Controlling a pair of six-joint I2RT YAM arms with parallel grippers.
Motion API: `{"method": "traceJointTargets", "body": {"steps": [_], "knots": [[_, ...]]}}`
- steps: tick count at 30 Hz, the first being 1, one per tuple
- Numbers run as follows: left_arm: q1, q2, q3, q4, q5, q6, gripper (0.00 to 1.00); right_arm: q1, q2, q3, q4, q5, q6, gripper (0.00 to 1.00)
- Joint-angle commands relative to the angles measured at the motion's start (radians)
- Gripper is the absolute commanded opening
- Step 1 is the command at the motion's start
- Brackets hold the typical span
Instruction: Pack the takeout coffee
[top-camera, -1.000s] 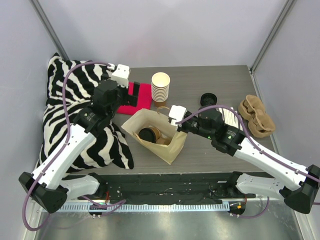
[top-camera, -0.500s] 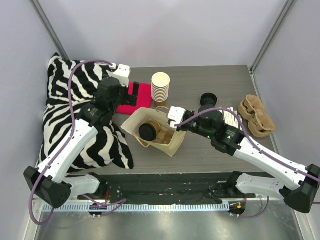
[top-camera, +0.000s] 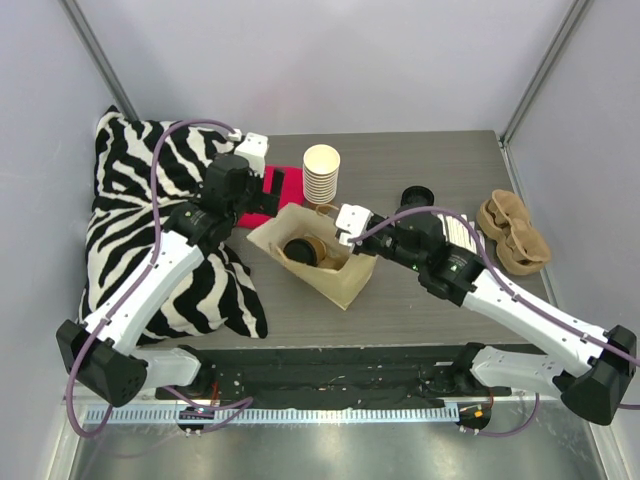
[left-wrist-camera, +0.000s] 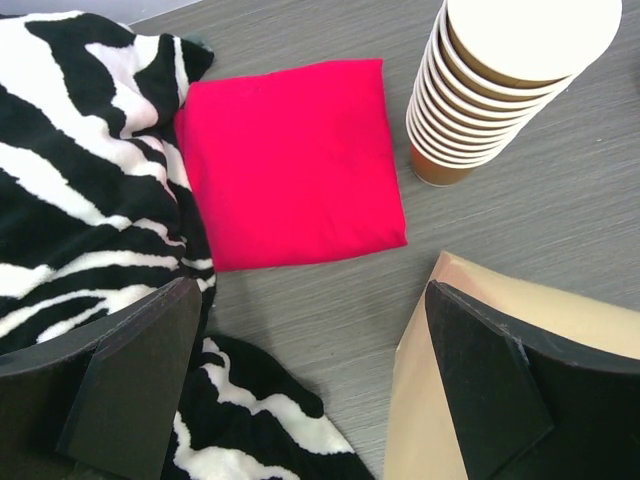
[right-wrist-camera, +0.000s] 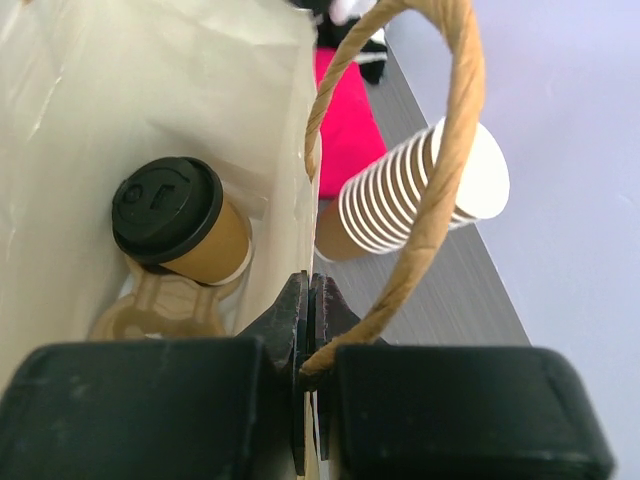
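The takeout coffee (top-camera: 300, 250), a brown cup with a black lid (right-wrist-camera: 168, 208), lies tilted inside the open brown paper bag (top-camera: 338, 285) on a cardboard carrier (right-wrist-camera: 165, 305). My right gripper (top-camera: 352, 232) is shut on the bag's right rim where the twisted paper handle (right-wrist-camera: 440, 160) starts, and holds that wall (right-wrist-camera: 150, 90) up. The right gripper (right-wrist-camera: 315, 300) has its jaws pressed flat together over the paper. My left gripper (top-camera: 270, 190) hangs open just left of the bag, over the red cloth. The left gripper (left-wrist-camera: 312, 300) holds nothing; the bag's corner (left-wrist-camera: 430, 400) shows beside its right finger.
A stack of cream cups (top-camera: 321, 175) stands just behind the bag, a folded red cloth (left-wrist-camera: 290, 160) to its left. A zebra pillow (top-camera: 130, 220) fills the left side. A loose black lid (top-camera: 417, 197) and cardboard carriers (top-camera: 512, 232) lie to the right.
My right gripper has drawn the bag's rim back a little, with the cup inside. The left gripper has come down a little, still open.
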Motion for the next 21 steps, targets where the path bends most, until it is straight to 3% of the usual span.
{"method": "traceJointTargets", "body": {"steps": [1,4,7,14,17,21], "knots": [[0.006,-0.007,0.043,0.013,0.005,-0.026,1.0,-0.053,0.029,0.034,0.051,0.007,0.026,0.01],[0.005,-0.002,0.044,0.006,-0.009,-0.038,1.0,-0.093,0.044,0.034,0.055,-0.027,0.025,0.03],[0.005,0.001,0.049,-0.01,-0.015,-0.051,1.0,-0.13,0.069,0.047,0.054,-0.042,0.037,0.14],[0.006,-0.007,0.046,-0.031,-0.041,-0.074,1.0,-0.174,0.103,0.102,0.038,-0.053,0.078,0.61],[0.006,-0.011,0.046,-0.036,-0.052,-0.078,1.0,-0.176,0.1,0.137,0.021,-0.059,0.098,0.72],[0.006,-0.02,0.041,-0.037,-0.066,-0.08,1.0,-0.178,0.106,0.218,-0.025,-0.061,0.166,0.8]]}}
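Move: The leaning takeout bag is already pinched by its far rim in the right fingers; its middle lies about 3 cm back, 3 cm left and 11 cm below that hand. Inside, the lidded coffee is some 8 cm left, 2 cm back; the cup stack stands about 14 cm ahead and 4 cm left, and the black lids some 16 cm ahead, 18 cm right. From the left hand the bag's middle is about 9 cm back and 12 cm right, 12 cm below. The bag's far rim, still pinched in the shut right fingers, is taken forward and somewhat right, towards the cup stack, to stand the bag up; the hand goes about 5 cm, dipping slightly before rising again and turning a little clockwise. Halfway through, the fingers start to open wide and let go of the rim beside the handle loop. ##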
